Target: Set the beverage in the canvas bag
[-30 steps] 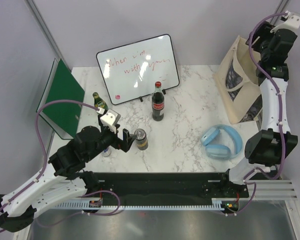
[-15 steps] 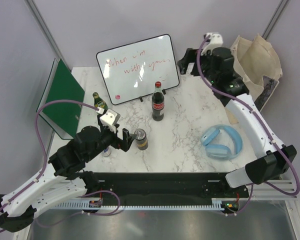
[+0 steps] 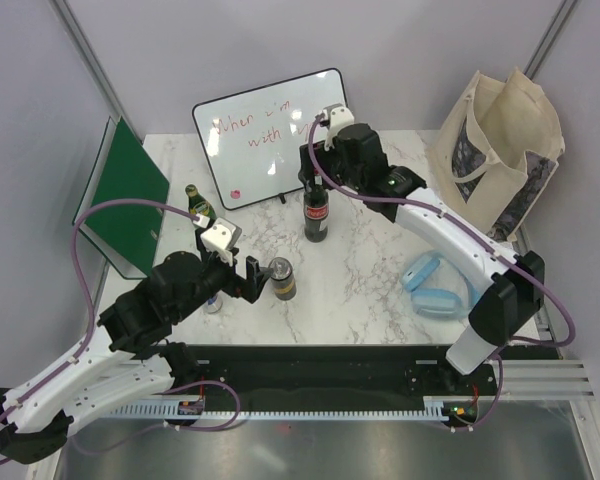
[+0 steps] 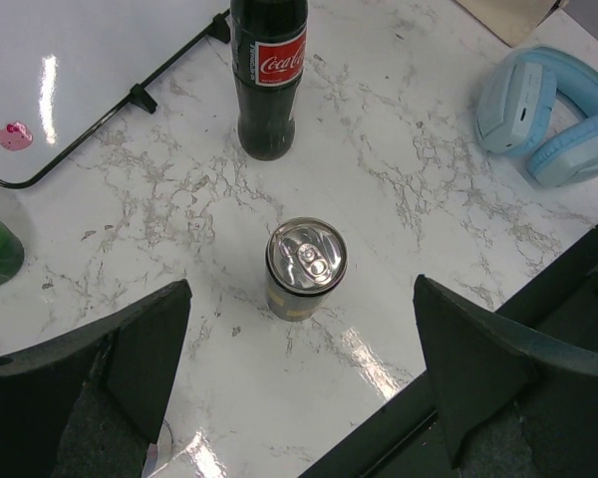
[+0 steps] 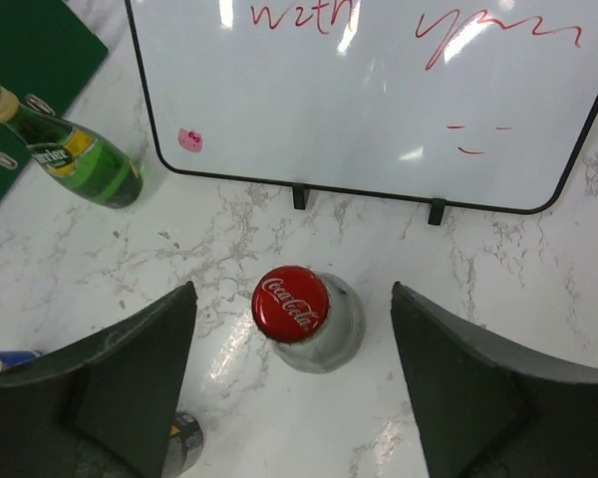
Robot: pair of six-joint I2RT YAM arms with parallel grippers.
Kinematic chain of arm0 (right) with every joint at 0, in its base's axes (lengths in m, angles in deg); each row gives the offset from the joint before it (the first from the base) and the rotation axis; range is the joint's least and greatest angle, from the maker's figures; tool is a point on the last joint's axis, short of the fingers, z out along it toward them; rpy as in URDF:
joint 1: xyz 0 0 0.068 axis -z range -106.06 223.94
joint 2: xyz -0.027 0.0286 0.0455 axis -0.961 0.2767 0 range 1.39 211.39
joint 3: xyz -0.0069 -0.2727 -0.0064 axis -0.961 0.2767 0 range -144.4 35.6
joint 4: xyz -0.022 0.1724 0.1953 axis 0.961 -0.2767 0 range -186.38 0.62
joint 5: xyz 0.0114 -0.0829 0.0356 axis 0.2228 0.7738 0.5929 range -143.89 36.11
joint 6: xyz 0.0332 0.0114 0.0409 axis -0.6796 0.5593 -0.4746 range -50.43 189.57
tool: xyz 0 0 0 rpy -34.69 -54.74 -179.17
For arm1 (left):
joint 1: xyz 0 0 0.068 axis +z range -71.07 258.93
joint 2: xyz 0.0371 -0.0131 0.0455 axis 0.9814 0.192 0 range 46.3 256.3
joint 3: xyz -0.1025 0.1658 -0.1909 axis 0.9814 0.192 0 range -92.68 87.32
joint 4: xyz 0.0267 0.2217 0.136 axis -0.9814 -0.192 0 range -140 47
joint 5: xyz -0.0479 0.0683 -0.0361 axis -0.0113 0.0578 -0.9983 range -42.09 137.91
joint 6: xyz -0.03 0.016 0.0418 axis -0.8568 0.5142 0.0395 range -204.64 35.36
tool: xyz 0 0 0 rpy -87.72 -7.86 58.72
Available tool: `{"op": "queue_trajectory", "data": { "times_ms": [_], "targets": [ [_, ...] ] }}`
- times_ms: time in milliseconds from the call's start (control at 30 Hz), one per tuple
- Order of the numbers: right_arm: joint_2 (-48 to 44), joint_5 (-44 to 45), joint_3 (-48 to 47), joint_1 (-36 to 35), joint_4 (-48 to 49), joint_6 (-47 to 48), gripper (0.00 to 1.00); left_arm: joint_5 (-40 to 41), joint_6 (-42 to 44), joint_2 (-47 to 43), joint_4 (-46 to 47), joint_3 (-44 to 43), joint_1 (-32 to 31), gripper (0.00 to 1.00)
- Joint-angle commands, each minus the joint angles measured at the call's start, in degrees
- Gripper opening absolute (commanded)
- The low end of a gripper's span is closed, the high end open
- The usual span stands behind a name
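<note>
Three beverages stand on the marble table: a cola bottle (image 3: 316,212) with a red cap (image 5: 291,304), a drink can (image 3: 281,279) and a green bottle (image 3: 198,204). The cream canvas bag (image 3: 500,150) stands upright at the far right, its mouth gaping. My right gripper (image 3: 316,168) hangs open straight above the cola bottle, its fingers (image 5: 130,368) either side of the cap and apart from it. My left gripper (image 3: 252,276) is open just left of the can (image 4: 305,267), which sits ahead of the fingers (image 4: 130,358) and is not touched.
A whiteboard (image 3: 275,135) leans on its stand behind the cola bottle. A green folder (image 3: 128,195) leans at the left wall. Blue headphones (image 3: 442,283) lie at the front right, between the bottle and the bag. A small can (image 3: 212,301) sits partly hidden under the left arm.
The right arm has swung from the bag at the far right across to above the cola bottle. The bag's mouth now stands uncovered. The left arm has not moved.
</note>
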Motion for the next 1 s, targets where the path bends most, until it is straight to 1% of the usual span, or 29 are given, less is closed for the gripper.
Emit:
{"op": "queue_trajectory", "data": {
  "times_ms": [0, 167, 233, 367, 500, 600, 833, 967],
  "targets": [
    [3.74, 1.92, -4.01, -1.37, 0.69, 3.14, 0.79, 0.09, 1.29, 0.05, 2.31, -0.31, 0.15, 1.00],
    [5.69, 5.08, -4.36, -1.99, 2.09, 3.85, 0.67, 0.09, 1.29, -0.57, 2.31, -0.13, 0.24, 1.00],
    [6.30, 6.05, -3.75, -1.99, 2.45, 3.50, 0.65, 0.09, 1.20, -0.66, 2.31, -0.22, 0.24, 1.00],
    [6.75, 7.02, -2.43, -2.25, 3.59, 2.88, 0.56, -0.17, 1.20, -0.31, 2.40, -0.22, 0.24, 1.00],
    [5.69, 8.60, -0.50, -2.60, 4.03, 2.00, 0.55, -0.35, 1.20, 0.05, 2.31, -0.22, 0.24, 1.00],
    [5.25, 7.99, 0.64, -2.60, 5.61, 1.74, 0.54, -0.35, 1.20, 0.05, 2.40, -0.13, 0.24, 1.00],
    [4.90, 7.99, 1.26, -2.60, 6.40, 1.03, 0.51, -0.44, 1.20, 0.13, 2.31, -0.22, 0.15, 1.00],
    [5.16, 8.25, 1.61, -2.60, 6.41, 0.94, 0.50, -0.61, 1.20, 0.05, 2.40, -0.31, 0.24, 1.00]
  ]
}}
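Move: The Coca-Cola bottle is almost under the right hand, its middle about 2 cm ahead, 1 cm to the left and some 14 cm below. From that hand the whiteboard's middle is roughly 17 cm ahead and 11 cm left, 10 cm below; the soda can is about 11 cm back, 9 cm left and 20 cm below. From the left hand the bottle lies some 26 cm ahead, 14 cm to the right and 10 cm below. Around the Coca-Cola bottle's neck, just under its red cap, the right hand brings its two open fingers: it sinks about 5 cm, easing some 2 cm forward, quickly at first and then slowing, with a slight roll that lowers its left side. Meanwhile the fingers close from nearly wide to about half open, straddling the neck; whether they touch it yet can't be made out. ##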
